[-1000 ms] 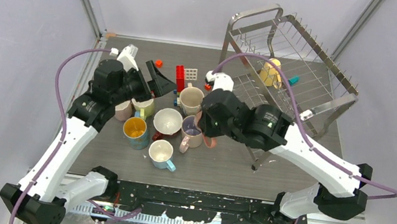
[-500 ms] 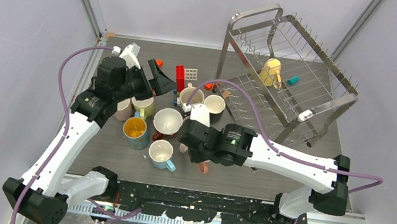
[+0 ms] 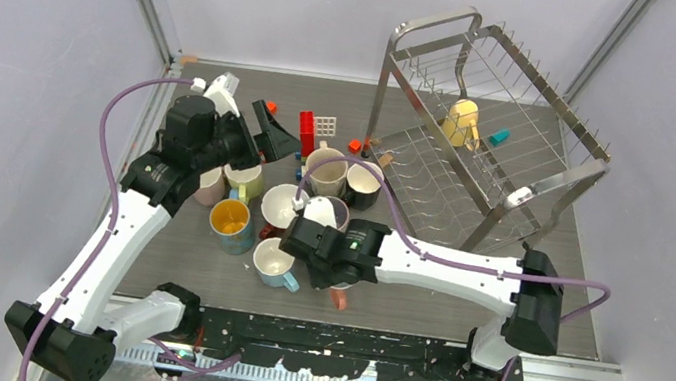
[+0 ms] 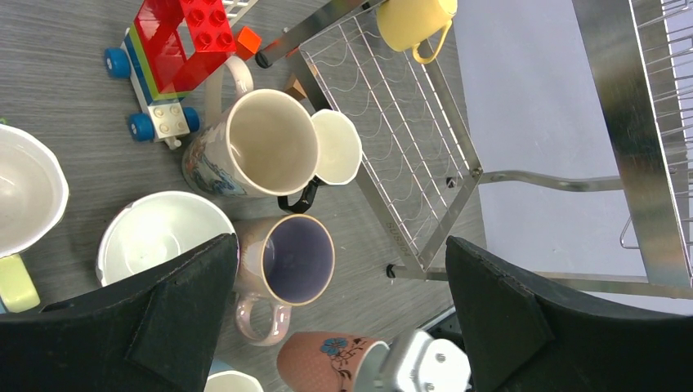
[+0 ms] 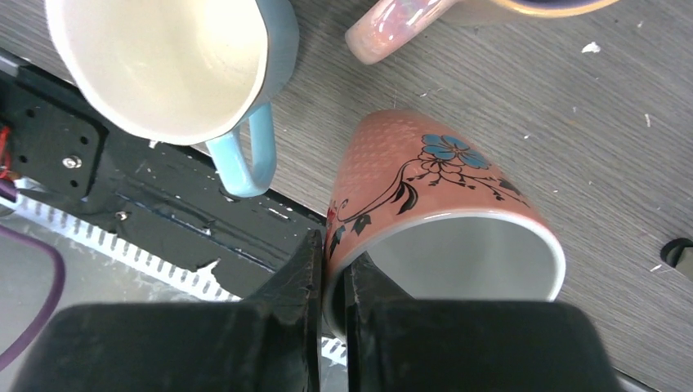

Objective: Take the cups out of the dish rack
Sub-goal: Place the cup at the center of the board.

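Observation:
The dish rack (image 3: 525, 128) (image 4: 392, 122) stands at the back right with one pale yellow cup (image 3: 463, 121) (image 4: 413, 20) on it. My right gripper (image 3: 333, 276) (image 5: 333, 261) is shut on the rim of a salmon cup with a blue flower (image 3: 338, 299) (image 5: 425, 188) (image 4: 323, 359), held tilted low by the table's near edge. Beside it stand a light blue cup (image 3: 275, 262) (image 5: 180, 65) and a lilac-lined pink cup (image 4: 294, 257). Over the cups at the left hangs my left gripper (image 3: 273, 135) (image 4: 341, 245), open and holding nothing.
More cups crowd the table's middle: beige (image 3: 327, 171) (image 4: 261, 147), black (image 3: 362, 185), white (image 3: 283, 205), mustard-lined (image 3: 230, 222), yellow-green (image 3: 243, 179). A red toy block car (image 3: 307, 130) (image 4: 176, 41) and small blocks (image 3: 271, 107) lie behind them. The black base rail (image 3: 342, 338) runs along the near edge.
My right arm has swung from beside the rack toward the near edge, carrying the salmon cup down with it. The left arm has barely moved.

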`<state>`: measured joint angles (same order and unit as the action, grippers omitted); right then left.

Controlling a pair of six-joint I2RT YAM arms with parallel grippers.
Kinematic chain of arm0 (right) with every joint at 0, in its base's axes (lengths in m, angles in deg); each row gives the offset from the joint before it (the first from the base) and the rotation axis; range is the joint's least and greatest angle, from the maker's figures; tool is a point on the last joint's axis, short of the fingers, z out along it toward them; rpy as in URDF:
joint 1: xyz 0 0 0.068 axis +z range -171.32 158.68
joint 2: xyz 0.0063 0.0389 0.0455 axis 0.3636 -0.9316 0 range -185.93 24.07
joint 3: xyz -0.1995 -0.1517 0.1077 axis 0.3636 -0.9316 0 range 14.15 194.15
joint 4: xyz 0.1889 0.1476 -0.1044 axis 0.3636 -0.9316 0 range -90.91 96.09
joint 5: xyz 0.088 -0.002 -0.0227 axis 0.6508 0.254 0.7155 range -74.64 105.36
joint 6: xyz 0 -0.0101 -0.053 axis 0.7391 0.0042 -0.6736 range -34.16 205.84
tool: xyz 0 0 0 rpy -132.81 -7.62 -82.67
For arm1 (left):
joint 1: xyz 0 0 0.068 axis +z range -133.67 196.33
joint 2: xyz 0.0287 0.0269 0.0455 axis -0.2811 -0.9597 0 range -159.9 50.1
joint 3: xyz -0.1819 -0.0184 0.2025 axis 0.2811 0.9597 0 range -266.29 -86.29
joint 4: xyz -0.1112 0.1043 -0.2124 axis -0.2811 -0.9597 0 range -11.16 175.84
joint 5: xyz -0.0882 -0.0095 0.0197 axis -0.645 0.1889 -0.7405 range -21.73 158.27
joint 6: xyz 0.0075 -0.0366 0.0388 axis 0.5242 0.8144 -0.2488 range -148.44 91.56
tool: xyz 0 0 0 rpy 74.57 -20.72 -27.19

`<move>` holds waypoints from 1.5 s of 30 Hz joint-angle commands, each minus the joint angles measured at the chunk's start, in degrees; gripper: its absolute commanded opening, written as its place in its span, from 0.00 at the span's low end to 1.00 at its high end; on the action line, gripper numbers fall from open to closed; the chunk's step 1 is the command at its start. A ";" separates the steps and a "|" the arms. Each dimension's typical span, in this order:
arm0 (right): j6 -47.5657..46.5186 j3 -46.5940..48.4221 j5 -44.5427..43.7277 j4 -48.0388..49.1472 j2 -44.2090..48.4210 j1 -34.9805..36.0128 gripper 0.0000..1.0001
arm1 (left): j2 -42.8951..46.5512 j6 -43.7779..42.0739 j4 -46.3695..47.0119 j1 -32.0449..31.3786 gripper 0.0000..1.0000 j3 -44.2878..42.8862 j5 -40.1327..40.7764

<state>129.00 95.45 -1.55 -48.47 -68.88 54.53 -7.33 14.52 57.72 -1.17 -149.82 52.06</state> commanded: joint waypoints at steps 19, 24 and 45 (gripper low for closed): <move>-1.66 -2.51 0.51 5.73 -5.54 -2.77 0.09 | 0.07 -1.74 1.05 0.36 1.00 -0.59 -1.20; -1.72 -1.20 -0.25 4.42 -5.89 -2.74 0.21 | 0.12 -1.83 1.02 0.36 1.00 -0.35 -1.35; -3.08 18.32 -8.51 -8.71 -1.10 -2.33 0.47 | 0.34 -0.88 5.85 -0.09 1.00 2.82 -7.14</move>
<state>126.51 104.17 -4.30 -52.15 -75.20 51.82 -7.42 13.53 59.18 -1.17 -147.68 47.63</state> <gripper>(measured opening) 0.457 0.996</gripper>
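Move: The right hand still holds the orange-pink cup tilted by its rim; its free spot on the board lies about 4 cm to this hand's right and 2 cm ahead, with the standing cup's middle some 10 cm below the hand. At a similar height, the light-blue cup stands about 8 cm left and 3 cm ahead, the purple-lined mug roughly 13 cm ahead and 1 cm right. From the idle left hand, that spot is about 16 cm back, 11 cm right and 26 cm down. Keeping its pinch on the rim, the right hand lowers the orange-pink cup about 5.5 cm and eases it a centimetre or so forward, tilting only slightly, onto the bare board to the right of the light-blue cup and on the near side of the purple-lined mug. After a brief stop down there the fingers open to nearly half and let go of the rim, then the hand climbs some 6 cm, drifting a little forward and left, away from the cup. ##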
